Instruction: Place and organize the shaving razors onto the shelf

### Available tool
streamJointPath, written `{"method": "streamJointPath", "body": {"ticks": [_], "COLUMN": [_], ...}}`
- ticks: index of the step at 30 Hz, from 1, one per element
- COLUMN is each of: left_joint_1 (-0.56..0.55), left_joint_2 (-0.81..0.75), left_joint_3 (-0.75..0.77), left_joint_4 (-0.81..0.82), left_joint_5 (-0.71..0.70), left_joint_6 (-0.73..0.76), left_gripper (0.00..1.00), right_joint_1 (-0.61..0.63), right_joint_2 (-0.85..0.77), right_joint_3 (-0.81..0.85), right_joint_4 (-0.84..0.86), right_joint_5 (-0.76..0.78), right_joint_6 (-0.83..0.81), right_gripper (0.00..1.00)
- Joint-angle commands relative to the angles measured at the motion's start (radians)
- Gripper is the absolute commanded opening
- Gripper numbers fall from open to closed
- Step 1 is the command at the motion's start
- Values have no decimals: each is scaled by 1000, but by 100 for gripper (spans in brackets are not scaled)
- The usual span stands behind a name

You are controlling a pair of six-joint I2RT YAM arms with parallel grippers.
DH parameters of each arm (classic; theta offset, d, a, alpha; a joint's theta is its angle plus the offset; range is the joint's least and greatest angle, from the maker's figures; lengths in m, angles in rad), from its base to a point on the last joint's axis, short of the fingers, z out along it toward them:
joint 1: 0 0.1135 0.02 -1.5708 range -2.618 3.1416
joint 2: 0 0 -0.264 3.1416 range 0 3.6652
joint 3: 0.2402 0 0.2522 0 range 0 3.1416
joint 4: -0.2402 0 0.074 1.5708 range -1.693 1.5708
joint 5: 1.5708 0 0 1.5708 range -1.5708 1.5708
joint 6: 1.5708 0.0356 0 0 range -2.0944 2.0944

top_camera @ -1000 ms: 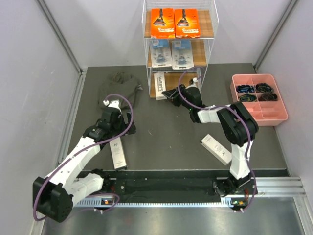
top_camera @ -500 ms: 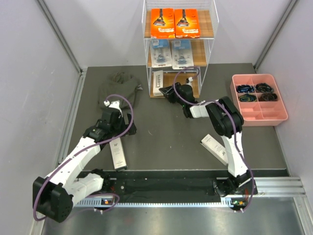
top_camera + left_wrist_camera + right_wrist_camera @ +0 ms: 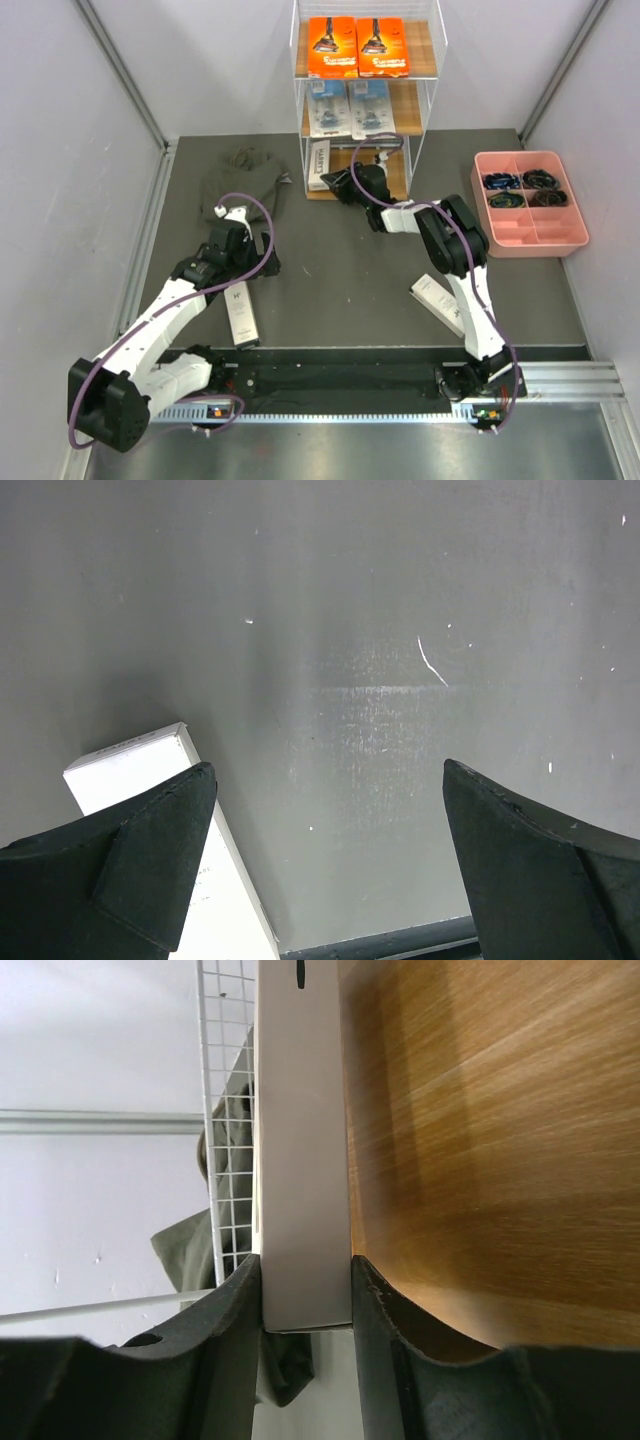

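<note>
The shelf point(image 3: 430, 70) stands at the back, with two orange razor boxes point(image 3: 332, 47) on its top tier and two blue blister packs point(image 3: 328, 108) on the middle one. My right gripper point(image 3: 341, 182) is shut on a slim white razor box point(image 3: 319, 165), standing on edge at the left end of the bottom tier. In the right wrist view that box point(image 3: 300, 1140) lies between the wire side point(image 3: 225, 1110) and the wooden tier point(image 3: 480, 1140), pinched in my right gripper point(image 3: 305, 1265). My left gripper point(image 3: 240, 268) hangs open over a second white box point(image 3: 241, 312). A third white box point(image 3: 441, 303) lies at the right.
A crumpled green cloth point(image 3: 245, 175) lies left of the shelf. A pink compartmented tray point(image 3: 530, 228) holding dark items sits at the right. A black rail point(image 3: 340, 375) runs along the near edge. In the left wrist view, the white box point(image 3: 140, 765) sits under my left finger.
My right gripper has carried the white box down and slightly to the left, deeper into the shelf's bottom tier. The left arm has stayed still.
</note>
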Motion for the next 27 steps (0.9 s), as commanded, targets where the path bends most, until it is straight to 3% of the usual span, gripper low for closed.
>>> {"method": "streamJointPath", "body": {"ticks": [1,4,10,13,22,27], "left_joint_1": [4,4,4,4,4,4], "left_joint_2": [-1,-1,-3,-4,-14,-11], "left_joint_3": [6,6,1,-3,-13,-9], "left_joint_4": [27,29,30,33,37,41], "left_joint_5": [8,11,19,22,31,37], "left_joint_6": [-4,-2,-8,-18,-27,-33], "left_gripper": [99,99,99,99,99,99], "right_joint_1": [10,10,8,8,13,13], "right_joint_2": [15,-2,-43,-70,-145,-221], "right_joint_3": [34,26,14,3,-57,-135], "right_joint_4": [-56,-73,-140,-163,-234,-229], "right_joint_5": [-23,-37,-49,-54,-37,-20], "right_joint_6": [21,-2,-59,-85,-160,-197], "right_gripper": [7,13,60,73,93,99]}}
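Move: The right hand grips the near end of the Harry's box inside the bottom shelf's left side; the box's middle lies about 5 cm ahead and 1 cm left, at hand height. On the middle shelf, some 18 cm above the hand, the left blue pack stands about 7 cm ahead and 1 cm right, the right blue pack 7 cm ahead and 10 cm right. The box is some 25 cm ahead and 11 cm right of the left hand, slightly lower. Down first, by about 1.5 cm, the right hand lowers the Harry's box towards the bottom shelf, then opens its fingers wide and lets go of the near end. Rising slightly as they open, it then draws back off the box, about 4 cm in all and a little to the right, sinking again at the end while the wrist rolls some 10 degrees, left side down. ##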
